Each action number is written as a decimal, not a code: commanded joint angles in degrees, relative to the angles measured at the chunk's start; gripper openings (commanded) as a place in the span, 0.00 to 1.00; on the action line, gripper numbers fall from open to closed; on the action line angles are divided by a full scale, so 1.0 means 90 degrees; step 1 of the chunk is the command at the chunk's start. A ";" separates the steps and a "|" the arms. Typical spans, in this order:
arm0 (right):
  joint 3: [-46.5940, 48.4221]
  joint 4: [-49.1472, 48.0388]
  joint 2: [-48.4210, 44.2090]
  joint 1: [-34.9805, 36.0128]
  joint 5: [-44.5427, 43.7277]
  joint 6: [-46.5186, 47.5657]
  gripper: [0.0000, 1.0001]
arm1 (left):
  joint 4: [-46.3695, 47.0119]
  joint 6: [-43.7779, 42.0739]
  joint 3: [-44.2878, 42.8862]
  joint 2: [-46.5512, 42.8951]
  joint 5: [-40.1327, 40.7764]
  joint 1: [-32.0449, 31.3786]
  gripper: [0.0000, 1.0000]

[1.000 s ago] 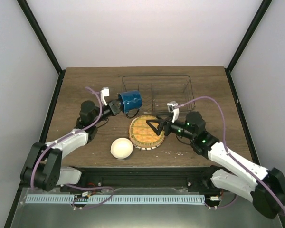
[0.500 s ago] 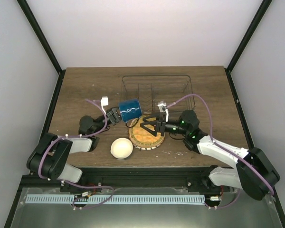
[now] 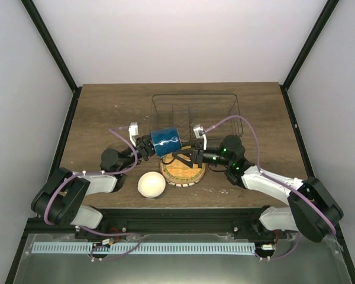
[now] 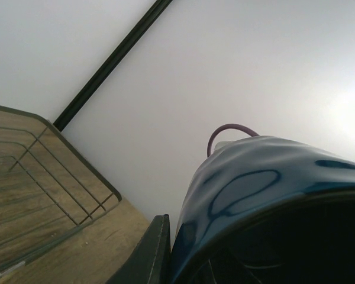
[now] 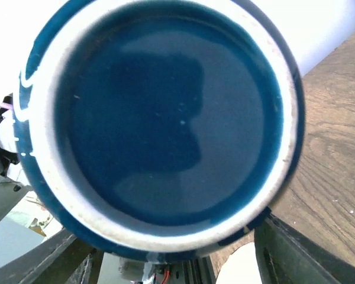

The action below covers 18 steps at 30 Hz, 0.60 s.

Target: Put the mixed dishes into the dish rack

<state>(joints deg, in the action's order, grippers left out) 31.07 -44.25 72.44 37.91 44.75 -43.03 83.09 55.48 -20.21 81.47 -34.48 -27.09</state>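
The dark blue mug (image 3: 165, 140) hangs on its side above the table, just in front of the dish rack (image 3: 232, 112). My left gripper (image 3: 148, 146) is shut on its rim, with one finger (image 4: 143, 257) against the outer wall. My right gripper (image 3: 181, 157) faces the mug's base (image 5: 165, 112), jaws spread wide on either side of it; whether they touch it does not show. Below lies the yellow-orange woven plate (image 3: 186, 171). The small cream bowl (image 3: 151, 184) sits to its left.
The wire rack stands at the back middle of the brown table (image 3: 100, 112), and its corner (image 4: 59, 177) shows in the left wrist view. Black frame posts (image 3: 50, 53) rise at both back corners. Purple cables (image 3: 248, 127) loop over both arms.
The left arm brought the mug toward the front and slightly to the right. The right gripper moved left over the woven plate up to the mug's base, and its jaws narrowed.
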 commanded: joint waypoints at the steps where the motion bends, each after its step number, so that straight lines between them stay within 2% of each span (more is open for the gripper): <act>1: 0.0278 -0.0273 0.0025 0.0086 0.0039 -0.0056 0.69 | 0.0811 -0.0277 0.0063 -0.0039 0.0356 -0.0056 0.00; 11: 0.0454 -0.0513 0.0450 0.0276 0.0057 -0.0217 0.55 | 0.0973 -0.0375 0.0061 0.0103 0.0654 -0.0168 0.00; 14: 0.0493 -0.0520 0.0520 0.0296 0.0065 -0.0241 0.45 | 0.0974 -0.0358 0.0026 0.0175 0.0649 -0.0200 0.00; 18: 0.0513 -0.0424 0.0454 0.0295 0.0042 -0.0191 0.26 | 0.0973 -0.0330 0.0029 0.0214 0.0645 -0.0203 0.00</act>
<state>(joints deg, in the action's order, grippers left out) 32.86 -46.54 77.21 40.23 45.41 -45.23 84.36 52.42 -19.07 83.31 -28.93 -28.34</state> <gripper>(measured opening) 0.327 0.084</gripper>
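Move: The blue mug is already in the left hand's grip, pinched at its rim, with its base facing right. Its handle hangs about 5 cm back and 5 cm right of the left hand point; from the right hand point the handle is about 4 cm left and 1 cm back, nearly level. From the right hand, the woven plate lies roughly 23 cm below, 2 cm ahead and 2 cm right, and the dish rack about 20 cm ahead, 7 cm right. The mug is still held at its rim by the left hand, which eases about 1 cm forward and 1 cm down, turning slightly counter-clockwise. Meanwhile the right hand creeps some 2 cm left along the near side of the mug's base, sinking about 1 cm near the end, and its fingers close from wide to about a third open around the handle; whether they touch it can't be seen. ##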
